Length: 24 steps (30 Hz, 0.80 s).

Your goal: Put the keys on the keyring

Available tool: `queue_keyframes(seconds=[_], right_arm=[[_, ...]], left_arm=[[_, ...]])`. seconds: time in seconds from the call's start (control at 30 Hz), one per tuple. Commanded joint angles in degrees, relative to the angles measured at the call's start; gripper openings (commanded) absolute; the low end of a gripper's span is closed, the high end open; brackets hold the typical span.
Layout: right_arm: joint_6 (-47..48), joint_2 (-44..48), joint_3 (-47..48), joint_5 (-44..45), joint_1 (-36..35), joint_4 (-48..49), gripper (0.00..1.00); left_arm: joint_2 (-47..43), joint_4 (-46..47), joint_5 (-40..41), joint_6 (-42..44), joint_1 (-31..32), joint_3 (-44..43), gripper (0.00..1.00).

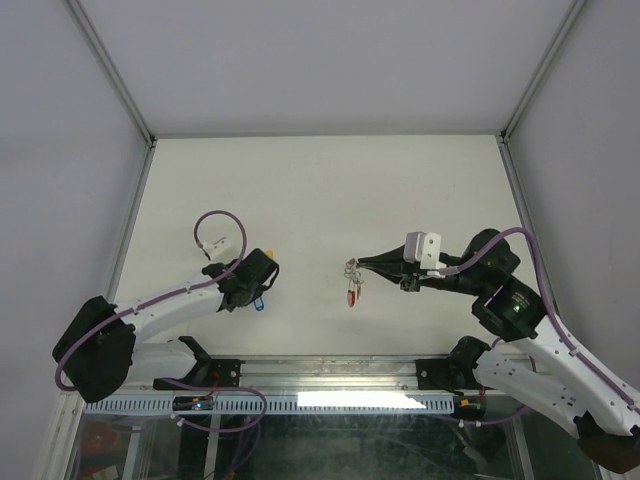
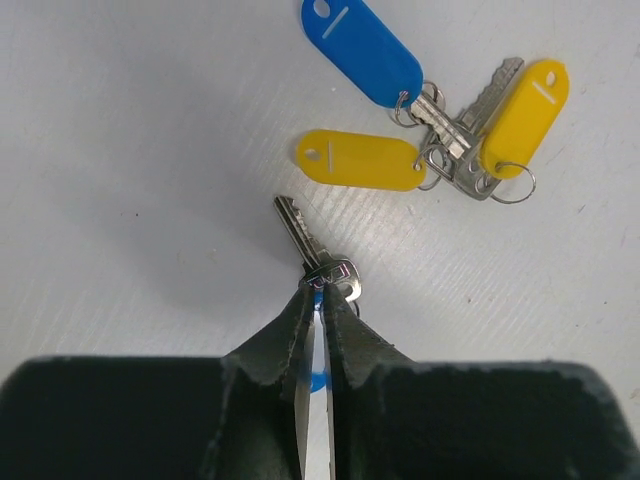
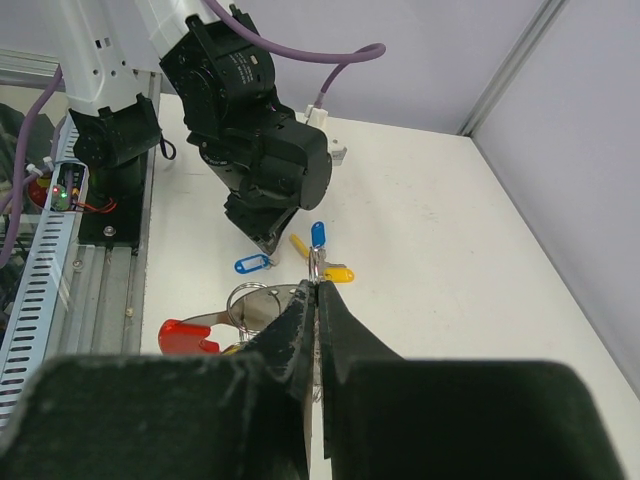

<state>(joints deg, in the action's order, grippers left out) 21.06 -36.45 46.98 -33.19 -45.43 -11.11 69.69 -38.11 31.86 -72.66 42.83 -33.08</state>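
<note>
My left gripper [image 2: 322,292] is shut on the head of a silver key [image 2: 296,228], whose blade points away over the white table. That key's blue tag [image 2: 318,380] shows between the fingers. Beyond it lie three more keys in a cluster: a blue tag [image 2: 362,50] and two yellow tags [image 2: 360,160] [image 2: 525,115]. My right gripper [image 1: 360,264] is shut on the keyring [image 1: 351,292] at mid-table. Its red crescent [image 3: 188,336] and a metal ring [image 3: 250,298] hang to the left of the fingers [image 3: 300,310].
The left arm's black wrist [image 3: 260,150] stands over the key cluster [image 3: 325,255], a short way beyond the right gripper's tips. A white connector on a purple cable [image 1: 215,243] lies behind the left gripper. Grey walls [image 1: 130,200] enclose the table; a metal rail [image 1: 330,400] runs along its near edge.
</note>
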Motion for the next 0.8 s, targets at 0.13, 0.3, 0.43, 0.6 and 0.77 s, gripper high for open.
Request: queue_keyframes(seconds=[0.13, 0.3, 0.43, 0.6, 0.77], right_arm=[[-1.0, 0.0, 0.6, 0.6, -0.5, 2.7, 0.00], [-0.8, 0.1, 0.6, 0.8, -0.5, 2.6, 0.00], [-0.8, 0.2, 0.6, 0.8, -0.5, 2.6, 0.00], [-0.9, 0.1, 0.6, 0.7, -0.6, 2.6, 0.00], [-1.0, 0.5, 0.7, 1.0, -0.6, 1.9, 0.00]], left_arm=[[-3.3, 0.5, 2.2, 2.1, 0.6, -1.7, 0.05], [-4.5, 0.5, -1.2, 0.6, 1.7, -1.2, 0.33], [-4.8, 0.7, -2.3, -4.0, 4.3, -0.8, 0.41], [-2.9, 0.9, 1.6, -2.1, 4.7, -3.4, 0.41], [-1.7, 3.6, 1.7, 12.5, -1.2, -8.3, 0.42]])
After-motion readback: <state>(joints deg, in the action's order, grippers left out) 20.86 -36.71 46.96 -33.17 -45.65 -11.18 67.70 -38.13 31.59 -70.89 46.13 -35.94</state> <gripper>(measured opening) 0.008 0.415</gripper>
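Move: Right beneath the nearly shut left fingertips, at most 1 cm back and about 2 cm down, lies the bow and ring end of the single blue-tagged key on the table. From the left hand, a loose yellow tag lies about 6 cm ahead and 2 cm left, and the bunch of keys 8 cm ahead and 1 cm right. From the raised right hand, the blue-tagged key is roughly 26 cm left, 3 cm ahead and 32 cm lower. Backing off upward from the blue-tagged key with nothing gripped, the left hand rises about 1 cm, then shifts some 2 cm to its right while the fingers open from almost shut to a bit under half. At the end it climbs another centimetre and edges forward, the wrist turning only about 5 degrees. ##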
